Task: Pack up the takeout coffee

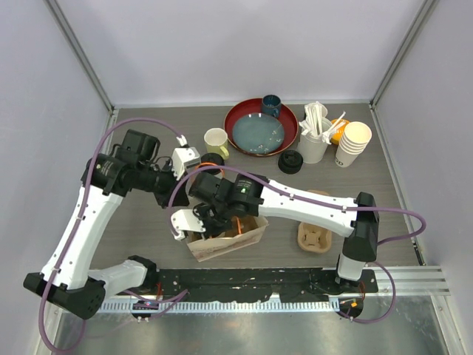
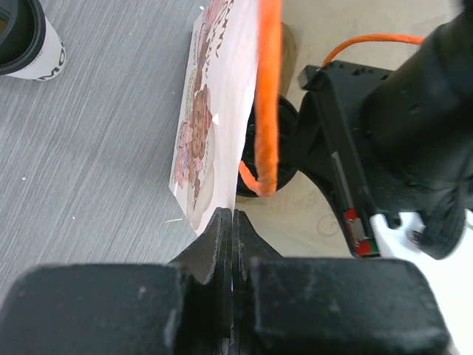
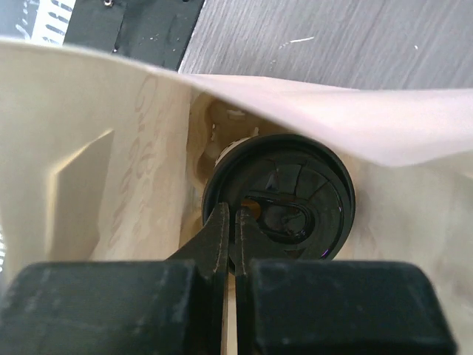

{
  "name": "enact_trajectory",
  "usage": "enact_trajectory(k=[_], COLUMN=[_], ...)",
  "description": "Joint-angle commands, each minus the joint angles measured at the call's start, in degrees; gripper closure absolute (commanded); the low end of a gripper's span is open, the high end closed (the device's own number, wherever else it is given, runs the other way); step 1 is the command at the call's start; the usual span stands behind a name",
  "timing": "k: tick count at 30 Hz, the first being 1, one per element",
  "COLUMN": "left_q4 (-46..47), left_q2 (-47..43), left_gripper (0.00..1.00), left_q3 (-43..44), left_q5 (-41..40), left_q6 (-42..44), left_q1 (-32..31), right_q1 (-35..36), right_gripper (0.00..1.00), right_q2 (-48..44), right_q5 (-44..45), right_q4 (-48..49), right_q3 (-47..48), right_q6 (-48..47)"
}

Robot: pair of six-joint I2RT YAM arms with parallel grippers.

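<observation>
A paper bag [image 1: 229,242] with orange cord handles [image 2: 267,96] stands open at the table's near middle. My left gripper [image 2: 233,216] is shut on the bag's printed top edge [image 2: 214,111] and holds it up. My right gripper [image 3: 236,212] reaches down inside the bag, its jaws shut above the black lid [image 3: 295,200] of a takeout coffee cup that stands on the bag's floor. A second takeout coffee cup [image 2: 26,41], white with a black lid, stands on the table outside the bag, at the top left of the left wrist view.
At the back are a red plate [image 1: 238,118] holding a blue dish, a dark blue cup [image 1: 271,105], a pale yellow mug [image 1: 216,140], a loose black lid [image 1: 290,161], a white cup of stirrers [image 1: 313,142] and stacked paper cups [image 1: 352,143]. A cardboard cup carrier [image 1: 314,238] lies right of the bag.
</observation>
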Motion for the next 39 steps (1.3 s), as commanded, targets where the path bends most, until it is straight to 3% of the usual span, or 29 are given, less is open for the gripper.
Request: enact_trajectory(k=[1, 17, 23, 39], left_q4=[-2.9, -1.2, -0.8, -0.6], left_q2=[1.1, 3.0, 3.4, 3.1], left_gripper=[1.0, 1.0, 1.0, 1.0], left_q3=[2.1, 2.1, 2.1, 2.3], left_q5=[2.9, 2.8, 2.7, 1.1], left_q6=[0.1, 0.0, -0.2, -0.7], left_q1=[-0.3, -1.7, -2.3, -2.4], right_q1=[-1.8, -3.6, -3.8, -4.0], right_gripper=[0.99, 0.99, 0.99, 0.98], right_q2=[-3.7, 2.0, 6.4, 5.8], right_q5=[-6.9, -11.9, -13.1, -11.1], right_q4=[7.1, 6.5, 5.0, 11.4], right_q3=[-3.6, -8.0, -5.5, -13.3], right_q6=[-6.4, -8.4, -7.6, -3.7])
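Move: Just under the right fingertips, which hold the lid's rear edge, the lidded cup's middle lies about 3 cm ahead, 2 cm left and 6 cm down; the carrier at the bag's bottom is roughly 17 cm below, 2 cm ahead and 3 cm left. The paper bag's middle is about 1 cm ahead, 4 cm right and 8 cm down; the second cup stands some 20 cm ahead, 2 cm right and 14 cm lower. From the left hand, the held cup is about 5 cm back, 5 cm right and 13 cm below. Lowering the cup deeper into the open bag, the right hand sinks about 5 cm towards the carrier, pausing briefly near the start, then edges a couple of centimetres left while the wrist turns some 10 degrees. Its fingers stay nearly shut on the lid edge; the left keeps pinching the bag's rim, easing about 1 cm right and down. ##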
